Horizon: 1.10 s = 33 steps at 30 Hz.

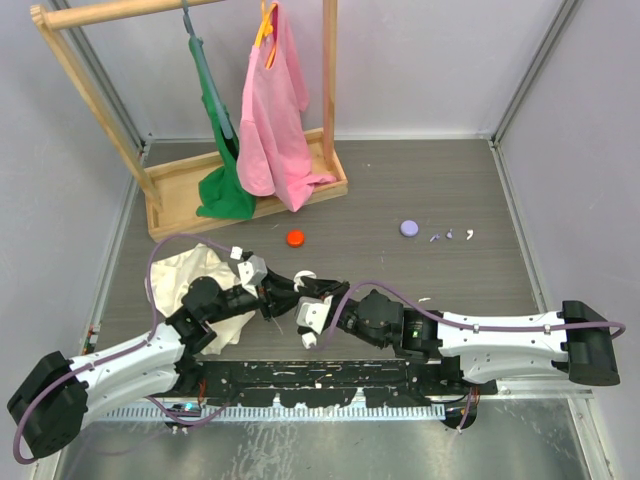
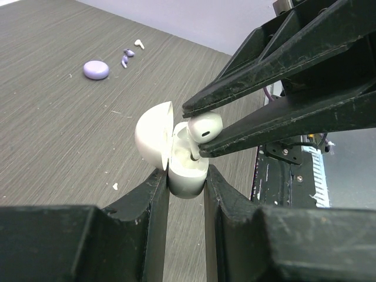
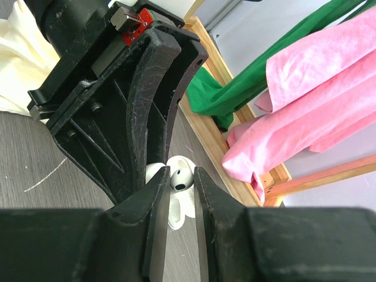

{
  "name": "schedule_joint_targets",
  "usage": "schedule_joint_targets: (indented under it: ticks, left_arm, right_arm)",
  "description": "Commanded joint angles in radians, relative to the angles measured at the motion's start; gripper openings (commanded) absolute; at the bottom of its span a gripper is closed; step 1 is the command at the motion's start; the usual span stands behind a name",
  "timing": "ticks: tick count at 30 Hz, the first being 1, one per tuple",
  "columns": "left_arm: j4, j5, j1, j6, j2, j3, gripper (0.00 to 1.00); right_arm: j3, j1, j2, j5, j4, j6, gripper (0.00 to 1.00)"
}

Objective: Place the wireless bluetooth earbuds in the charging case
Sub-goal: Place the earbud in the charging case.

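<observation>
My left gripper (image 2: 186, 175) is shut on the lower half of a small white charging case (image 2: 187, 179), whose lid (image 2: 154, 135) stands open to the left. My right gripper (image 2: 197, 130) comes in from the right, shut on a white earbud (image 2: 209, 124) whose stem points down into the case. In the right wrist view the earbud (image 3: 181, 178) sits between my fingertips over the case (image 3: 179, 210). From above, both grippers meet at the case (image 1: 305, 276) near the table's front. A second tiny white earbud (image 2: 139, 43) lies far back on the table.
A lavender round puck (image 1: 409, 228) with small lavender bits (image 1: 435, 237) lies at the back right. A red-orange cap (image 1: 294, 238) sits mid-table. A wooden rack (image 1: 250, 190) with pink and green garments stands behind, and a cream cloth (image 1: 190, 275) lies at the left.
</observation>
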Motion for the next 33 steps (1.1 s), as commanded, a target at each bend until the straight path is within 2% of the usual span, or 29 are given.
schedule_joint_targets:
  ticks: [1, 10, 17, 25, 33]
  left_arm:
    - [0.082, -0.058, 0.002, -0.009, -0.018, 0.007, 0.0]
    - [0.092, -0.068, 0.001, -0.008, -0.035, -0.004, 0.0]
    - [0.088, -0.06, 0.001, 0.009, -0.03, -0.004, 0.0]
    - [0.082, -0.062, 0.001, 0.023, -0.021, -0.003, 0.0]
    - [0.08, -0.066, 0.002, 0.026, -0.014, -0.001, 0.0]
  right_arm:
    - [0.01, 0.007, -0.01, -0.026, 0.023, 0.061, 0.27]
    - [0.05, 0.007, 0.036, 0.053, -0.014, 0.151, 0.29]
    - [0.086, 0.008, 0.024, 0.087, -0.027, 0.205, 0.4]
    - [0.156, 0.008, -0.035, 0.115, -0.124, 0.27, 0.54]
    - [0.196, 0.008, -0.058, 0.27, -0.215, 0.326, 0.58]
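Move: My right hand holds the white earbud at the mouth of the white charging case, whose middle is about 2 cm below it and 1 cm to its left. The case is still in my left fingertips, its middle roughly 2 cm to the right of that hand and 1 cm above. From my right hand the red case lies about 16 cm ahead, level sideways, and the purple case some 17 cm ahead and 26 cm right, both about 20 cm below. I let the white earbud go at the case: my right hand first sinks about 1.5 cm, its fingers barely loosening, then opens them clearly and backs up and out of the case, rising some 5 cm from that low point and drifting right and a little forward while the wrist rolls some 15 degrees. My left hand stays put and keeps its pinch on the case. ##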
